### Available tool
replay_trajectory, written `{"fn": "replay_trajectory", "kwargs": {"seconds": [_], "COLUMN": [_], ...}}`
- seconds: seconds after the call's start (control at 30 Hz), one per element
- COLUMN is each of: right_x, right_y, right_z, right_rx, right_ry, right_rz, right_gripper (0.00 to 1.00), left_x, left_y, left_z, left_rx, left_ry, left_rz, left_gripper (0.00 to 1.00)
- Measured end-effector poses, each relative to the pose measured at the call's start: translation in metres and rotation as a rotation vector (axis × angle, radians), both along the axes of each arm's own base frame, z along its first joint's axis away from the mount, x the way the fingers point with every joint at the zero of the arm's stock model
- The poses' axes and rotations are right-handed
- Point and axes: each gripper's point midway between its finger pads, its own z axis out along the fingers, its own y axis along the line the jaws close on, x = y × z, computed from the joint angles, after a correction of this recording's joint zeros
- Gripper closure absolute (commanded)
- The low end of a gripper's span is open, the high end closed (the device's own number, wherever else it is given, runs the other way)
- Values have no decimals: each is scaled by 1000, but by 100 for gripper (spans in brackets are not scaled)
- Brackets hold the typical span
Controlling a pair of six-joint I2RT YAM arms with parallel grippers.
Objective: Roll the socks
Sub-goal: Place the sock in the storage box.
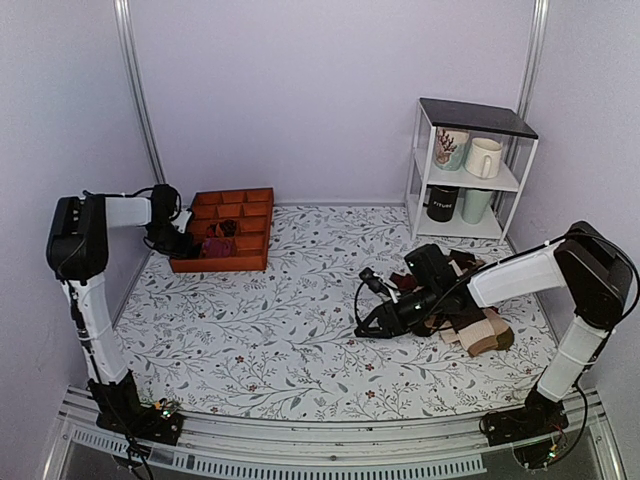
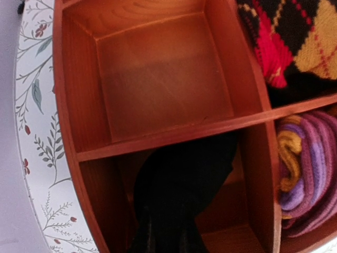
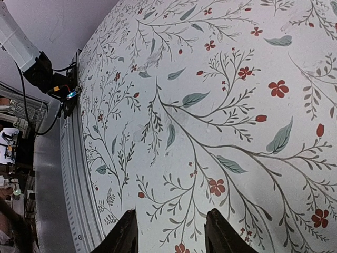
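The black socks (image 2: 184, 174) sit bunched in a near compartment of the orange wooden tray (image 2: 174, 134). In the left wrist view my left gripper (image 2: 168, 234) is shut on this dark fabric, and its fingers barely stand out against it. From above, the left gripper (image 1: 186, 240) reaches into the tray (image 1: 220, 266) at its left side. My right gripper (image 1: 375, 322) hovers low over the floral tablecloth at centre right. Its jaws (image 3: 171, 226) are open with only the cloth showing between them.
A pile of loose socks (image 1: 470, 322) lies behind the right gripper. A white shelf (image 1: 470, 175) with mugs stands at the back right. Neighbouring tray compartments hold an argyle sock roll (image 2: 295, 37) and a purple striped roll (image 2: 305, 168); one compartment (image 2: 163, 79) holds nothing.
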Motion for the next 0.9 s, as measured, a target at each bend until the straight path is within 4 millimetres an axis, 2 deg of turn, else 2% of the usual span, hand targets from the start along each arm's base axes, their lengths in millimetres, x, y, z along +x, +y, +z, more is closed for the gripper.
{"fn": "replay_trajectory", "kwargs": {"seconds": [0.17,0.37,0.53,0.9], "right_x": [0,1,1,1], "right_y": [0,-1,-1,-1], "right_z": [-4,-4,-5,-5], "right_rx": [-5,-5,-7,-7], "right_ry": [9,11,13,14], "right_rz": [1,-1,-1,-1], "right_gripper": [55,55,55,55], "left_x": [3,9,11,11], "left_y": [0,-4,-1,-13], "left_z": [-4,-7,-7,4], "left_rx": [81,184,200,179], "left_ry": [62,99,105,67], "left_rz": [2,-12,4,-15], "left_gripper": [76,64,56,48]}}
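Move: My left hand holds the black sock down inside the front-left compartment of the storage box. The compartment's middle is about 1 cm ahead of my left hand, 1 cm right and 2 below. From that hand, the purple sock sits about 8 cm right, level with it; the argyle sock about 7 ahead and 10 right; and the empty compartment 8 straight ahead. From my idle right hand, the target compartment is some 25 cm ahead, 48 left and 6 below. I spread my left fingers from nearly shut to about half open and let go of the black sock inside its compartment. Meanwhile I edge the hand about 1 cm forward and slightly down, tilting some 10 degrees so the fingertips swing left. Then I drift about 1 cm right, towards the purple sock, and start to rise. ##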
